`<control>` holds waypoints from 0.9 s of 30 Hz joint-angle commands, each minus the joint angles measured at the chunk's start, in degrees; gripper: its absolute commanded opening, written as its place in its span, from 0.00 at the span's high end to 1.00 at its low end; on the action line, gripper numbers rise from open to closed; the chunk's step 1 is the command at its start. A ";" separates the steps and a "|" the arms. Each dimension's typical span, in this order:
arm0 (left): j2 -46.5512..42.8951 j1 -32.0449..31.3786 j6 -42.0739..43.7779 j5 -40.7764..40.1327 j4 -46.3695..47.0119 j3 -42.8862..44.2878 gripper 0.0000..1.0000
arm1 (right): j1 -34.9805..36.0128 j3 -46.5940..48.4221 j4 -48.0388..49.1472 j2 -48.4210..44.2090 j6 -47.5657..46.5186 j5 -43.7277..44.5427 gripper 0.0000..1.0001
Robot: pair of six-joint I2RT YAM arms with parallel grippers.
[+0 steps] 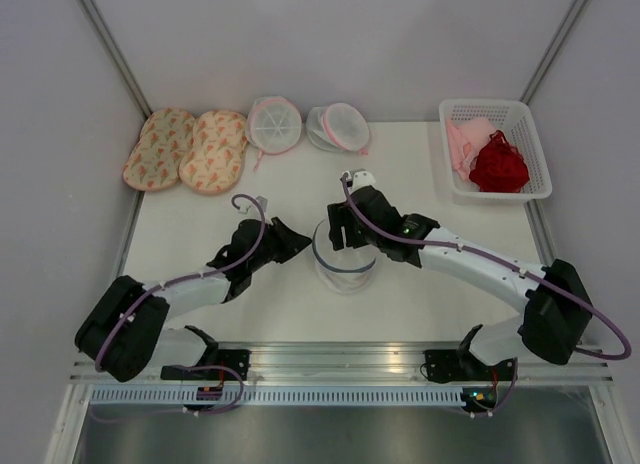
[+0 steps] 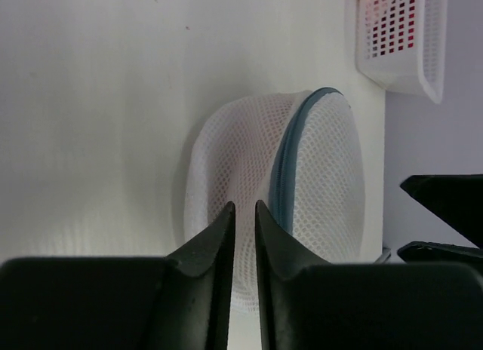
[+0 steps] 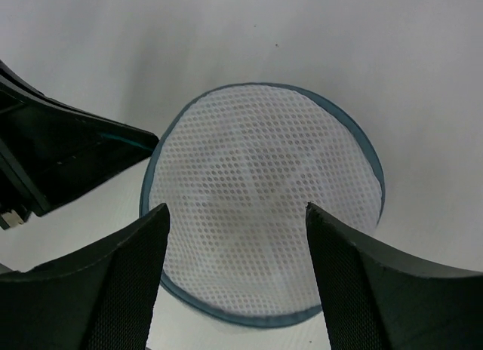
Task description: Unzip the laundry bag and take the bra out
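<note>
The laundry bag (image 1: 345, 262), a round white mesh dome with a dark grey zipper rim, lies on the white table between both arms. My left gripper (image 1: 300, 242) is at its left edge. In the left wrist view its jaws are nearly together, holding nothing, with the bag's mesh (image 2: 317, 176) just beyond the tips (image 2: 241, 207). My right gripper (image 1: 347, 224) hovers over the far side of the bag. It is open (image 3: 236, 210), its fingers spread wide above the dome (image 3: 264, 184) with nothing held. The bra is hidden.
A white basket (image 1: 532, 144) at the back right holds a dark red garment (image 1: 498, 164) and a pale pink cloth (image 1: 462, 144); it also shows in the left wrist view (image 2: 400, 33). Two pink-trimmed mesh pouches (image 1: 273, 122) (image 1: 338, 127) and two floral pads (image 1: 160, 147) (image 1: 213, 151) line the back.
</note>
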 commanded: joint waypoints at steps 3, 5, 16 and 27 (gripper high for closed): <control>11.86 0.15 -4.47 10.62 19.84 0.36 0.85 | -0.17 3.23 6.71 5.06 2.60 -0.45 0.24; 15.49 0.06 -7.37 12.31 24.87 -0.52 0.88 | -0.17 2.97 5.92 6.90 3.92 -0.19 0.24; 30.71 0.06 -17.05 16.97 48.80 -4.22 0.94 | -0.09 -2.65 7.67 11.40 6.56 0.52 0.92; 31.15 0.06 -19.24 17.15 55.38 -5.00 0.98 | -0.09 -3.97 8.28 11.04 6.21 0.87 1.00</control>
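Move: The laundry bag's middle is about 8 cm to the left gripper's right, 3 cm back and 5 cm below; its zip band's left edge is close by the fingertips. The bag's middle lies some 10 cm below the right gripper and 3 cm back. From the left gripper, the two mesh bags lie roughly 27 cm ahead: the left one 8 cm to the left, the right one 8 cm to the right. Sink the left gripper about 6 cm while carrying it 5 cm right under the laundry bag's left rim, then raise it a little, rolling its left side down some 20 degrees and closing the nearly shut fingers on the side mesh. Bring the right gripper slightly forward-left, then 7 cm down onto the top mesh, shutting its wide-open fingers there. ##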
